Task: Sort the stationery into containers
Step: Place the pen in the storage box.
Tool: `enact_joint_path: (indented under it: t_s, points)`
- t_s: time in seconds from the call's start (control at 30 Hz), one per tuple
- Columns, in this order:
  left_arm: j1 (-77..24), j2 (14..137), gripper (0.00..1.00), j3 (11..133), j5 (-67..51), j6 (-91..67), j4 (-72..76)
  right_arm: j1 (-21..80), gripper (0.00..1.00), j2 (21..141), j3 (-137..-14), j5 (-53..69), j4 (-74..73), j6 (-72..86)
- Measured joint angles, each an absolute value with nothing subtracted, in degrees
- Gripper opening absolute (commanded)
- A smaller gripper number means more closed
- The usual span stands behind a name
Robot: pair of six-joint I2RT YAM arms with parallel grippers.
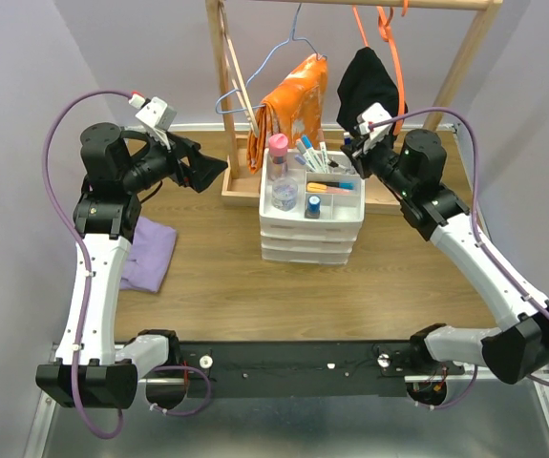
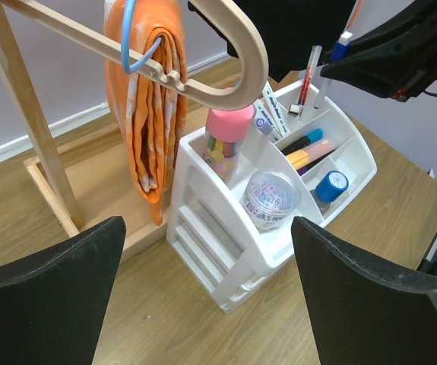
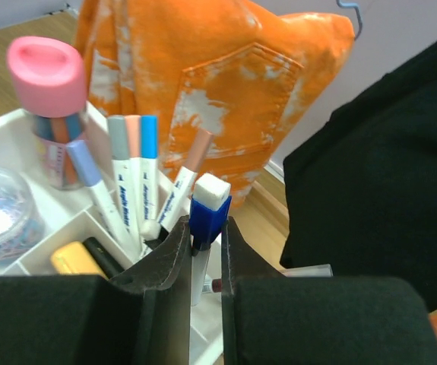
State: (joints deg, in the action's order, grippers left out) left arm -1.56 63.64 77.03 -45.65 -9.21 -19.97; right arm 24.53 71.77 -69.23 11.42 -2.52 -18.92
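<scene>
The white divided tray (image 1: 358,203) tops a small white drawer unit (image 1: 307,239) at the table's middle. In its compartments stand a pink-capped bottle (image 1: 278,148), a clear jar of clips (image 2: 271,199), a blue-capped bottle (image 2: 330,185) and several white markers (image 3: 131,182); orange and black pens (image 2: 309,153) lie flat. My right gripper (image 3: 203,236) is shut on a blue-capped white marker (image 3: 209,207), held upright over the tray's back right compartment. My left gripper (image 2: 207,293) hangs open and empty to the left of the unit, above the table.
A wooden clothes rack (image 1: 241,186) stands just behind the tray, with an orange cloth (image 1: 288,105) and a black garment (image 1: 369,88) hanging close over it. A wooden hanger (image 2: 237,53) reaches above the pink cap. A purple cloth (image 1: 150,250) lies at the left.
</scene>
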Motion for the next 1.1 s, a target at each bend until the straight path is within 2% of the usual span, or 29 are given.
enact_joint_path:
  t_s: [0.5,0.6,0.63,0.73,0.8,0.93,1.1]
  points:
    - [-1.6,63.3,0.99,75.8,-45.6,-9.3,-19.8,23.9,0.01,73.8,-65.3,11.7,-2.9,-21.9]
    - [-1.5,62.9,0.99,74.7,-45.6,-9.5,-19.5,23.9,0.13,73.5,-64.8,11.7,-3.3,-22.3]
    - [-1.5,62.8,0.99,74.5,-45.6,-9.6,-19.4,23.9,0.22,73.4,-64.8,11.7,-3.5,-22.5]
    - [-1.5,62.4,0.99,73.8,-45.6,-9.8,-19.3,23.9,0.34,72.8,-64.8,11.6,-4.1,-22.6]
    - [-1.5,62.3,0.99,73.5,-45.6,-9.9,-19.1,23.9,0.37,72.3,-64.8,11.6,-4.5,-22.7]
    - [-1.5,62.2,0.99,73.1,-45.6,-10.1,-18.1,23.9,0.53,70.0,-65.3,11.7,-6.6,-22.4]
    - [-1.5,61.8,0.99,72.2,-45.7,-10.9,-16.0,23.9,0.59,67.6,-69.3,12.9,-9.6,-21.0]
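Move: The right gripper still holds the pen by its blue cap over the storage box; the box's far-right compartment lies roughly 1 cm ahead of the fingers and 12 cm below. White markers stand about 7 cm to the left, level with the fingers fore and aft and some 9 cm down; the yellow highlighter lies about 7 cm back, 4 cm left and 13 cm below. From the left gripper that compartment is roughly 7 cm ahead, 28 cm right and 17 cm lower. Ease the right gripper forward a touch, then lower the pen about 5 cm down into the box's far-right compartment, right of the white markers. Open the fingers to about half to let go of the cap, and rise back up about 5 cm while drawing back some 3 cm towards the base, clear of the pen. ##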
